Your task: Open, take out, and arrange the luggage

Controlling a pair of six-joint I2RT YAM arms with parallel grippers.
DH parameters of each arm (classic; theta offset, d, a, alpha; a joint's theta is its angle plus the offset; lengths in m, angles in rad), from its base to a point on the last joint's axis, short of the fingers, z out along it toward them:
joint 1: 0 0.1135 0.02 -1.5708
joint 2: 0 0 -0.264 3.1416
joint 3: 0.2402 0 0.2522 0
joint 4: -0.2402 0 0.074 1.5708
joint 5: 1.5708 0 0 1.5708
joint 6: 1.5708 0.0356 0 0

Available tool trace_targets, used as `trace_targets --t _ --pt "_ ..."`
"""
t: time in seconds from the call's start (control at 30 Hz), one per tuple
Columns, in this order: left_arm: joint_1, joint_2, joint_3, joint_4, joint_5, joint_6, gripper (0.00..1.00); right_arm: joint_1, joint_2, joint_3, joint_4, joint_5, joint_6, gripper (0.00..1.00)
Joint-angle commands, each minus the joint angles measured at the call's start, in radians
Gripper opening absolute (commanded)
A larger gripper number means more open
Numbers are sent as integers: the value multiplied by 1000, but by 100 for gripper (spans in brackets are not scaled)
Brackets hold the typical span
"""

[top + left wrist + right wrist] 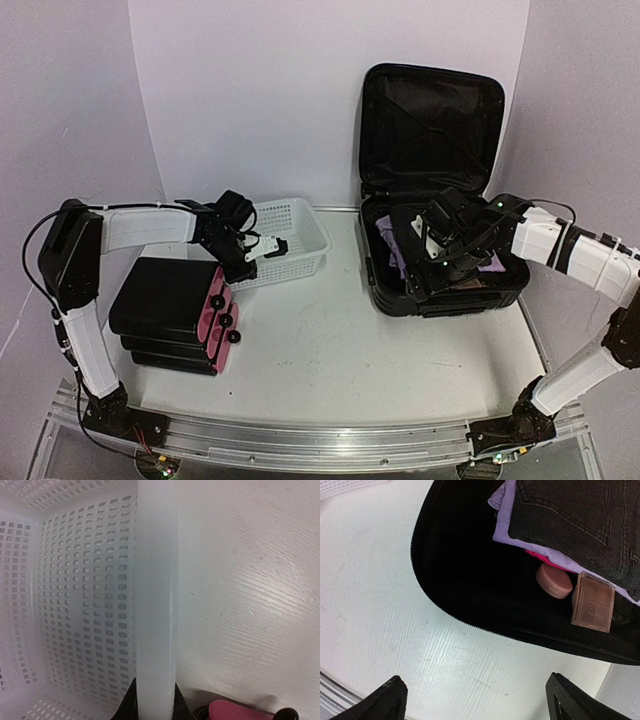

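The luggage [430, 120] lies open at the back right, its lid upright against the wall. Inside its base [470, 580] are folded dark jeans [575, 515] with a small brown box beside them [592, 601], a lilac cloth [520, 542] and a small round pink thing [553, 580]. My right gripper [422, 268] hangs over the base's front left corner; in the right wrist view the gripper [477, 700] is wide open with only table between its fingers. My left gripper [245, 262] is shut on the rim [156, 605] of the white basket [295, 235], with a finger on each side of it.
A smaller smooth black case [175, 310] with a pink side [235, 711] and black knobs lies at the front left, just below the left gripper. The perforated basket holds nothing that I can see. White table [330, 340] runs between case and luggage.
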Motion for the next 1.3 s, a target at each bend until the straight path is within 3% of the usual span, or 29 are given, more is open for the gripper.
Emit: trace_targets --t 0.0,0.73,0.83,0.93,1.03,1.27 --pt "-43 -167 -125 141 142 209 0 2 7 33 25 37 -14 98" --pt "-199 -74 -140 136 130 153 2 2 -3 32 21 92 12 98" --pt "-202 -66 -137 135 129 149 10 2 -1 30 19 95 12 98" --pt "-201 -65 -127 133 108 130 31 2 -2 32 19 92 12 98" --pt "-199 -84 -113 123 105 100 45 3 -2 35 20 97 13 98" --pt "-156 -192 -45 126 158 -52 62 1 29 74 -10 194 33 98"
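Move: The left hand already pinches the near rim of the white basket, whose middle is about 10 cm ahead and 10 cm to its right, some 5 cm lower. The luggage it is drawn towards is centred roughly 57 cm right and 5 cm ahead of that hand; the black-and-pink stack, some 17 cm left and 10 cm back. From the right hand, the basket lies about 40 cm left, 20 cm ahead and 12 cm below. The left hand drags the basket some 10 cm back and right, turning it clockwise, then releases its rim. ##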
